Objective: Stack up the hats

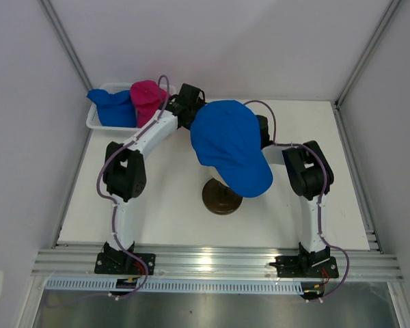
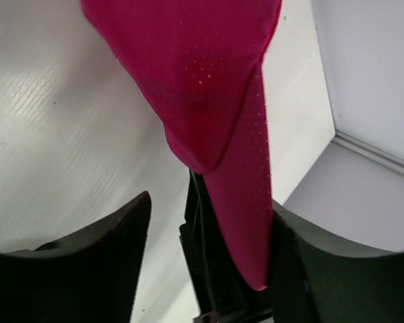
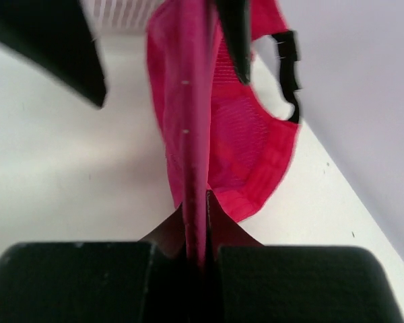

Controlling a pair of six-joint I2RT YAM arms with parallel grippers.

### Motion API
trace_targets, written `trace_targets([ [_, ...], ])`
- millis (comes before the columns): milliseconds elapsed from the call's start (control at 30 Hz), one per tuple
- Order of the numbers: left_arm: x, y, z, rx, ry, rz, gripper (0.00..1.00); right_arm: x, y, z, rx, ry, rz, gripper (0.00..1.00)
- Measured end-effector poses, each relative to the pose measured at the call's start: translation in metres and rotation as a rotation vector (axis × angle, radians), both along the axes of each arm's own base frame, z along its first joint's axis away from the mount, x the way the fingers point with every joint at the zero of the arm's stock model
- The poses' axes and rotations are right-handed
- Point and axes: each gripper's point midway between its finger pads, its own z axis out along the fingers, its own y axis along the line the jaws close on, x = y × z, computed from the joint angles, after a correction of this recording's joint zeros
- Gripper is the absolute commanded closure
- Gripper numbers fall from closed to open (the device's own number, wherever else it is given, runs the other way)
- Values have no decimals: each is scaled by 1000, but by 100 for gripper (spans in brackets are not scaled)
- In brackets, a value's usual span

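A magenta pink hat (image 3: 222, 134) hangs above the table, and my right gripper (image 3: 205, 202) is shut on its folded edge. The same pink hat (image 2: 202, 81) droops between the fingers of my left gripper (image 2: 211, 202), which is open; the cloth lies against its right finger, with a wide gap to the left one. A royal blue hat (image 1: 229, 147) sits on the mannequin head at the centre of the top view and hides my right gripper and the held hat. My left gripper (image 1: 190, 101) is just behind it. Another blue hat (image 1: 113, 106) and another pink hat (image 1: 147, 101) lie in the basket.
The white mesh basket (image 1: 93, 121) stands at the table's back left corner. The mannequin's dark round base (image 1: 222, 197) stands mid-table. White walls enclose the back and both sides. The right arm's elbow (image 1: 307, 171) is right of the mannequin.
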Motion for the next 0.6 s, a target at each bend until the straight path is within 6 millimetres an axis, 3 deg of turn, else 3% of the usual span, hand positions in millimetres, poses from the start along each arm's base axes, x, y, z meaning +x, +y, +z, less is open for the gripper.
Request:
trace_targets([
  [133, -1, 17, 14, -46, -48, -9, 1, 8, 8, 22, 116, 64, -23, 100],
  [267, 14, 58, 35, -65, -117, 25, 0, 13, 6, 29, 213, 154, -64, 100],
  [333, 19, 94, 39, -25, -128, 51, 1, 30, -16, 35, 291, 204, -166, 100],
  [467, 26, 148, 48, 45, -169, 67, 0, 72, -86, 64, 433, 196, -347, 100],
  [533, 26, 156, 59, 80, -202, 43, 0, 85, -115, 76, 481, 181, -408, 100],
  [600, 26, 155, 75, 112, -250, 7, 0, 88, -125, 81, 516, 187, -429, 100],
])
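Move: The pink hat is still pinched by its brim in my right hand, its middle some 5 cm ahead and 7 cm left of that hand. From my left hand, already half open, it lies about 3 cm ahead, 3 cm right and a little below. The basket pink hat lies roughly 19 cm left of my left hand and 4 cm farther out. The blue hat on the head stands about 23 cm back and 8 cm right of the left hand, well above it. My hands part: the left spreads its fingers fully, comes free of the pink hat and swings about 15 cm left towards the basket, rising as it goes. My right keeps its pinch on the brim and, after a slow start, carries the hat some 12 cm right, forward and up, clear beyond the blue hat, rolling its left side up and turning clockwise. ##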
